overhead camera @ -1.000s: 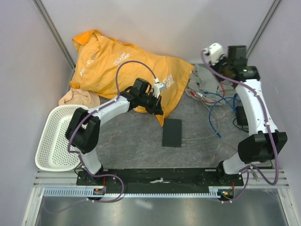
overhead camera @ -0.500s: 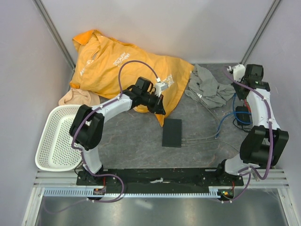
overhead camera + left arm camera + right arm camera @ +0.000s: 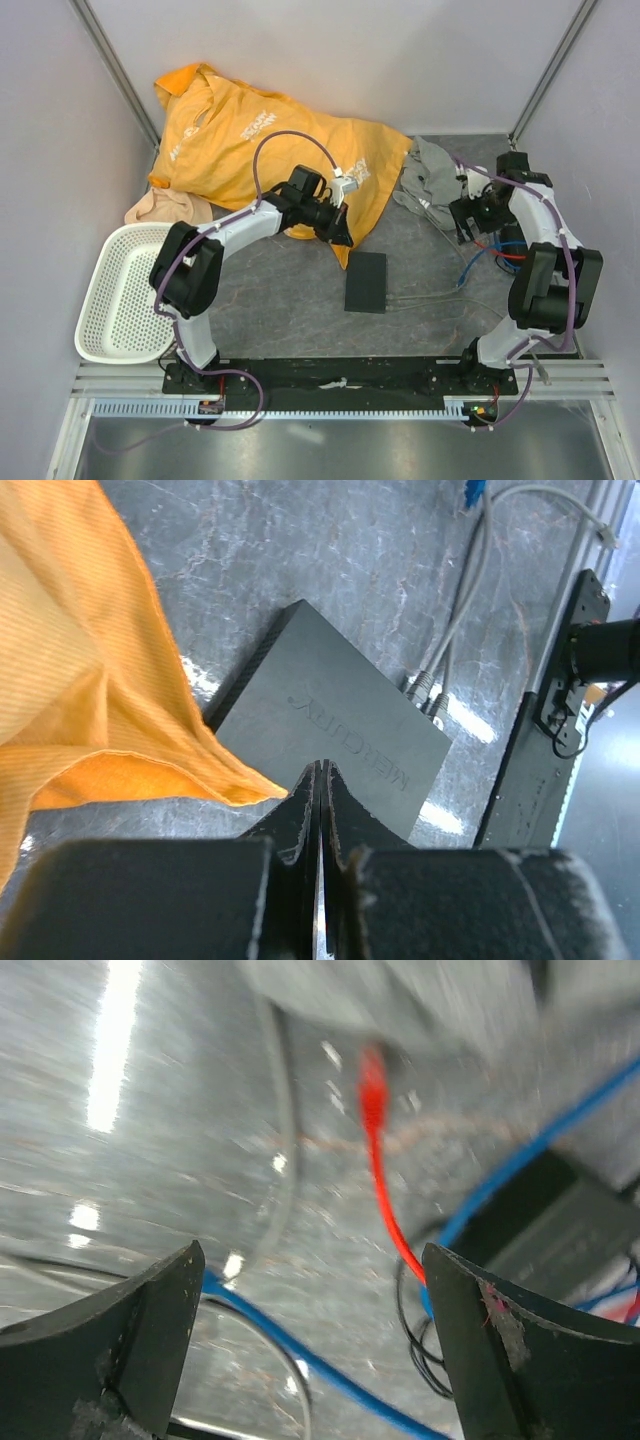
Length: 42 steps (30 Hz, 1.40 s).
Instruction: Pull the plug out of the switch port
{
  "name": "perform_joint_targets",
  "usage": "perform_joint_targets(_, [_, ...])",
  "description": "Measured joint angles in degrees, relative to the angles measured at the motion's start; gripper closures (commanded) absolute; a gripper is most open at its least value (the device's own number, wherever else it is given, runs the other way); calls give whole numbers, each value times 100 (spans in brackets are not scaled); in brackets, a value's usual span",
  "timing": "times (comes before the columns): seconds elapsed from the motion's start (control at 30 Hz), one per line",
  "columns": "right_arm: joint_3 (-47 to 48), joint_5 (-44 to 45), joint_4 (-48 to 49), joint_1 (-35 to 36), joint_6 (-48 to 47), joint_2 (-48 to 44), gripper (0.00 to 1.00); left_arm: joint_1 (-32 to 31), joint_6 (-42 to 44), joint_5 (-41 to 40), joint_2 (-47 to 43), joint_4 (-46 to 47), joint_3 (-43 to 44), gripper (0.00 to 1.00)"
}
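Observation:
The switch is a flat matte-black box (image 3: 366, 281) in the middle of the table, also seen in the left wrist view (image 3: 340, 720). Two grey-cabled plugs (image 3: 425, 688) sit in the port on its right edge (image 3: 388, 297). My left gripper (image 3: 336, 233) hovers just behind the box over the orange shirt's corner, its jaws shut on nothing (image 3: 320, 772). My right gripper (image 3: 470, 215) is off to the right, well away from the box. It stands open (image 3: 310, 1260) above a red cable (image 3: 378, 1160) and a blue cable (image 3: 300, 1350), holding nothing.
An orange shirt (image 3: 260, 140) covers the back left, with a beige cloth (image 3: 165, 207) and a white basket (image 3: 120, 295) at the left. A grey cloth (image 3: 435, 180) lies at the back right. Loose blue cable (image 3: 480, 258) and a black power brick (image 3: 540, 1220) lie right.
The right arm has swung from the back right corner down and left over the cables, and its jaws have opened. The left arm has barely moved.

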Motion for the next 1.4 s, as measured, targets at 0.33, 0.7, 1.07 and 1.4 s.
perform_joint_targets(0.33, [321,-2470,-667,1248,-293,-516,12,-111,81,861,46,310,-378,96])
perform_joint_targets(0.7, [378,-3600,-2208,1320,-1950,2181,27,-267,566,1235,321,446,-820,98])
perform_joint_targets(1.07, [146,-3993,-2568,1534,-2194,2903,31,-1001,1639,844,-695,214,-2157,98])
perform_joint_targets(1.4, [179,-4304,-2726,1679,-1952,3198,33,-1633,1917,-271,-492,474,-2221,98])
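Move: The right hand's aim, the two grey plugs in the switch's right side, lies about 22 cm left and 14 cm back of it, 8 cm lower; the switch's middle is some 27 cm left and 10 cm back. A loose blue plug lies about 4 cm left and 10 cm back. From the left hand, the switch's middle is roughly 8 cm back, 4 cm right and 10 cm below, with the orange cloth's corner about 4 cm back and 1 cm left. Leaving the loose cables, the right hand swings about 20 cm left in an arc, first rising some 6 cm and then coming down and back towards the grey plugs, while the wrist tips over so the fingers point left, back and down, and the wide-open fingers narrow by about a third. At the same time the left hand, fingers kept shut, draws back about 15 cm and sinks some 9 cm past the switch's left side to just behind its near-left corner, turning about 25 degrees clockwise; no touch on the switch can be made out. ##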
